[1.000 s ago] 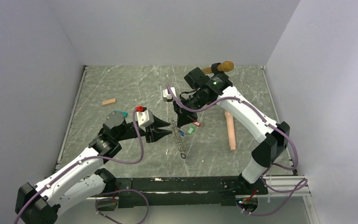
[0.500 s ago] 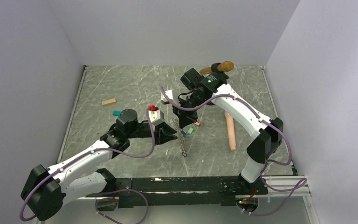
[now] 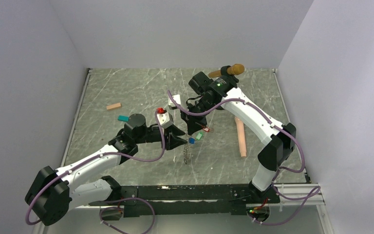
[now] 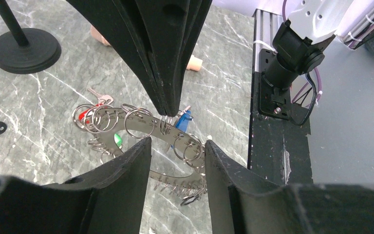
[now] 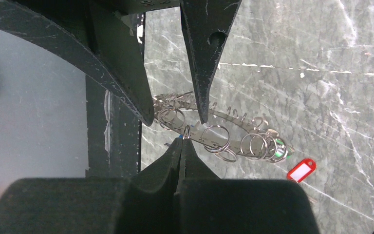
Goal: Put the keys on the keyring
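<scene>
The keyring point(image 3: 187, 152) is a long metal loop carrying several split rings, and it hangs from my right gripper point(image 3: 191, 131). In the right wrist view that gripper point(image 5: 185, 139) is shut on one small ring of the keyring point(image 5: 214, 127). My left gripper point(image 4: 177, 143) is open, with its fingers either side of the keyring point(image 4: 141, 124) and not touching it. The right fingers point(image 4: 168, 73) come down just beyond it. A blue tag point(image 4: 184, 121) and a green tag point(image 4: 118, 141) lie on the table below the rings. A red tag point(image 5: 302, 170) and its key point(image 4: 97, 95) lie on the table.
A black round-based stand point(image 4: 26, 44) is at the back left of the left wrist view. A pink rod point(image 3: 241, 136), a wooden-headed tool point(image 3: 231, 69), a white block point(image 3: 174, 100), a pink block point(image 3: 113, 106) and a teal piece point(image 3: 122, 118) lie around. The black base rail point(image 4: 277, 146) runs nearby.
My left arm has moved slightly right and down, and its jaws have spread a little. The hanging keyring has shifted slightly left.
</scene>
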You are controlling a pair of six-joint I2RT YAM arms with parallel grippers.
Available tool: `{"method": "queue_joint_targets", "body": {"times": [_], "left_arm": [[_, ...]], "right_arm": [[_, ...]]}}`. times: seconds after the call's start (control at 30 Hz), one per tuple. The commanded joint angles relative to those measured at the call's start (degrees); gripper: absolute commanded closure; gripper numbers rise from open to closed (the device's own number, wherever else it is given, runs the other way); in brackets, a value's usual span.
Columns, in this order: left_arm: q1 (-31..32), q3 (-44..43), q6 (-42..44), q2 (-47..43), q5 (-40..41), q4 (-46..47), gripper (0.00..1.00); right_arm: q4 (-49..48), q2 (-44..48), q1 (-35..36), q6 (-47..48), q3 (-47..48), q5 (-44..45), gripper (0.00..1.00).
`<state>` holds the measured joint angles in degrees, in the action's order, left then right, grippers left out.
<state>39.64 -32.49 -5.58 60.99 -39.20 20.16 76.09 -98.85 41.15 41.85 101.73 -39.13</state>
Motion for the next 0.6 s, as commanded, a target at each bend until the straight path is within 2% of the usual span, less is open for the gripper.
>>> {"method": "queue_joint_targets", "body": {"times": [0.0, 0.2, 0.43, 0.57], "left_arm": [[0.18, -1.72, -1.91, 0.85, -0.89, 6.11, 0.53], [0.24, -1.94, -3.76, 3.17, -2.5, 9.26, 0.59], [0.22, -2.66, -3.24, 4.06, -2.94, 8.58, 0.74], [0.24, -2.84, -3.13, 3.85, -2.78, 8.02, 0.77]], "right_arm": [[0.7, 1.16, 0.34, 0.44, 1.98, -2.39, 1.0], [0.3, 1.36, 0.34, 0.34, 1.81, -2.91, 1.0], [0.31, 1.25, 0.34, 0.45, 1.63, -3.47, 1.0], [0.34, 1.36, 0.32, 0.61, 1.22, -3.62, 1.0]]}}
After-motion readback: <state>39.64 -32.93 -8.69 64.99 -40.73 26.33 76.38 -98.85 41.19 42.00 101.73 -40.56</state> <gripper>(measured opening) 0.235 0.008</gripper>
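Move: The small ring of the keyring, pinched in my right fingertips, is about 2 cm to the right of my left hand point and 1 cm ahead, at roughly the same height. The blue tag hangs some 3 cm right, 1 cm back and 2 cm lower. On the table about 18 cm below, the green tag lies roughly 12 cm ahead and 6 cm right, the red tag 15 cm ahead and 9 cm right. From my right hand, that small ring is right at the tips, about 1 cm down. I close my half-open left fingers to about half their gap around the small ring while easing that hand about 1 cm to the right and half a centimetre forward, so its two tips come to stand on either side of the ring just under my right fingertips. My right hand stays practically in place and keeps its shut grip on the keyring. ##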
